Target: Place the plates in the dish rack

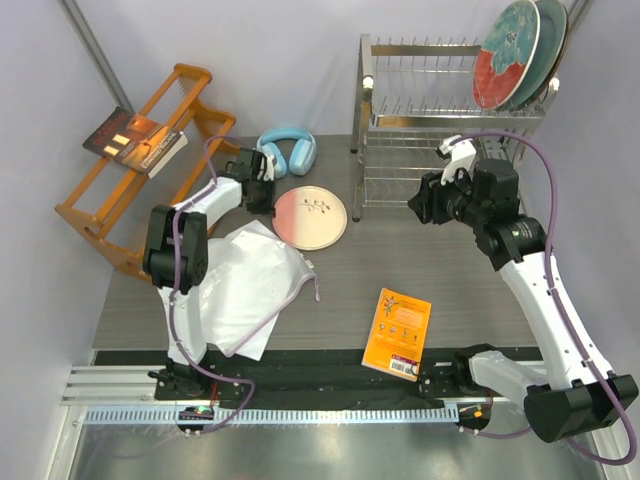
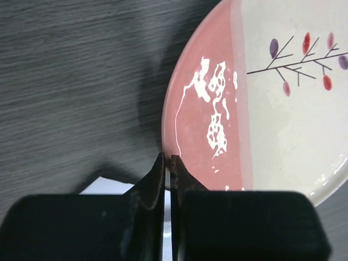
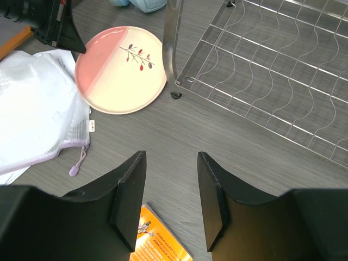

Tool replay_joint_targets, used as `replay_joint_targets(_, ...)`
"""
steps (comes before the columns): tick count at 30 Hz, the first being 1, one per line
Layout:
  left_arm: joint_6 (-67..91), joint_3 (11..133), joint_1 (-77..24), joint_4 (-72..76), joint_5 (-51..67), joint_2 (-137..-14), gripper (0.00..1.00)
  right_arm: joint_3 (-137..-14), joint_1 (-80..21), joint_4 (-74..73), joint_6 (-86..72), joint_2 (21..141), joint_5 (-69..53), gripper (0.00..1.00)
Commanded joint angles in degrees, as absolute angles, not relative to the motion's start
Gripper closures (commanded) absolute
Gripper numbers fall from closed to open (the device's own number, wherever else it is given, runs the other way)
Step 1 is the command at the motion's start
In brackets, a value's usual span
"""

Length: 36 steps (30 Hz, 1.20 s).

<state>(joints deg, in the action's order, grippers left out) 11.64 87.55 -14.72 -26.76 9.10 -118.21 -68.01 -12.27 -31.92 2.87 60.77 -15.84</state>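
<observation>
A pink-and-cream plate with a sprig (image 1: 310,217) (image 2: 283,136) (image 3: 122,70) lies flat on the table. My left gripper (image 1: 268,200) (image 2: 168,157) sits at its left rim, with the jaws shut astride the pink edge. The silver wire dish rack (image 1: 440,120) (image 3: 261,54) stands at the back right. A teal-and-red patterned plate (image 1: 505,55) and a dark teal plate (image 1: 545,45) stand upright in its upper tier. My right gripper (image 1: 425,200) (image 3: 171,201) hovers open and empty in front of the rack, above the table.
Light blue headphones (image 1: 288,150) lie just behind the plate. An orange wooden rack (image 1: 140,160) with a book on it stands at the far left. A white mesh bag (image 1: 250,280) (image 3: 38,109) lies near the left arm, and an orange book (image 1: 397,333) lies near the front.
</observation>
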Motion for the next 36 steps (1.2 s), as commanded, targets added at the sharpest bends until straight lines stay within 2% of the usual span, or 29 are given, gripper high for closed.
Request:
replay_joint_targets(1,12.4,87.7,-15.0,-26.5,14.2,-111.2,1.00,-67.2,-12.7,-28.2,1.3,60.6,-16.3,0.52)
replay_joint_targets(11,12.4,89.6,-15.1,-33.4,17.0,-107.3,1.00,-65.0,-12.9,-26.9,0.1,60.4,-16.4,0.52)
replay_joint_targets(28,13.8,77.0,-16.3,-33.9,20.0,-98.2,1.00,-55.1,-13.0,-23.2,-9.7,61.7,-21.1,0.52)
replay_joint_targets(29,14.2,77.0,-16.3,-33.8,19.8,-98.3,0.96,-55.0,-13.0,-22.9,-10.0,61.8,-21.0,0.52)
replay_joint_targets(31,15.0,77.2,-16.3,-33.2,16.9,-99.7,0.75,-55.0,-13.0,-22.7,-10.2,62.0,-21.1,0.52)
replay_joint_targets(32,15.3,77.8,-16.3,-33.0,15.5,-100.5,0.55,-55.0,-12.9,-22.7,-10.1,62.1,-21.1,0.52)
replay_joint_targets(34,14.9,79.2,-16.3,-33.0,14.0,-103.5,0.48,-55.1,-13.0,-22.7,-10.1,62.1,-21.2,0.52)
replay_joint_targets(36,14.7,81.8,-16.3,-33.2,13.7,-105.8,0.46,-55.1,-13.0,-22.8,-9.8,62.2,-21.1,0.52)
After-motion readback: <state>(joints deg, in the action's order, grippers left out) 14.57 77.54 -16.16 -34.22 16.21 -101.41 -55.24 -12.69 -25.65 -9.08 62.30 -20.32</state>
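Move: At the left rim of the pink-and-white plate, the left hand's shut fingers have the plate's middle about 10 cm to their right and 1 cm back, just below them. From this hand, the headphones lie some 17 cm ahead and 4 cm right, the mesh bag roughly 19 cm back and 6 cm left, and the rack's near-left foot about 22 cm right, 1 cm back. From the right hand, the plate is some 13 cm ahead, 25 cm left and 26 cm below. Rising about 5 cm off the plate's left rim, which its shut fingers seem to pinch at the start, the left hand then draws back some 8 cm towards the mesh bag, opening to about half only at the end, free of the plate. Meanwhile the empty right hand sinks about 8 cm and drifts slightly left, tipping its half-open fingers further down. ##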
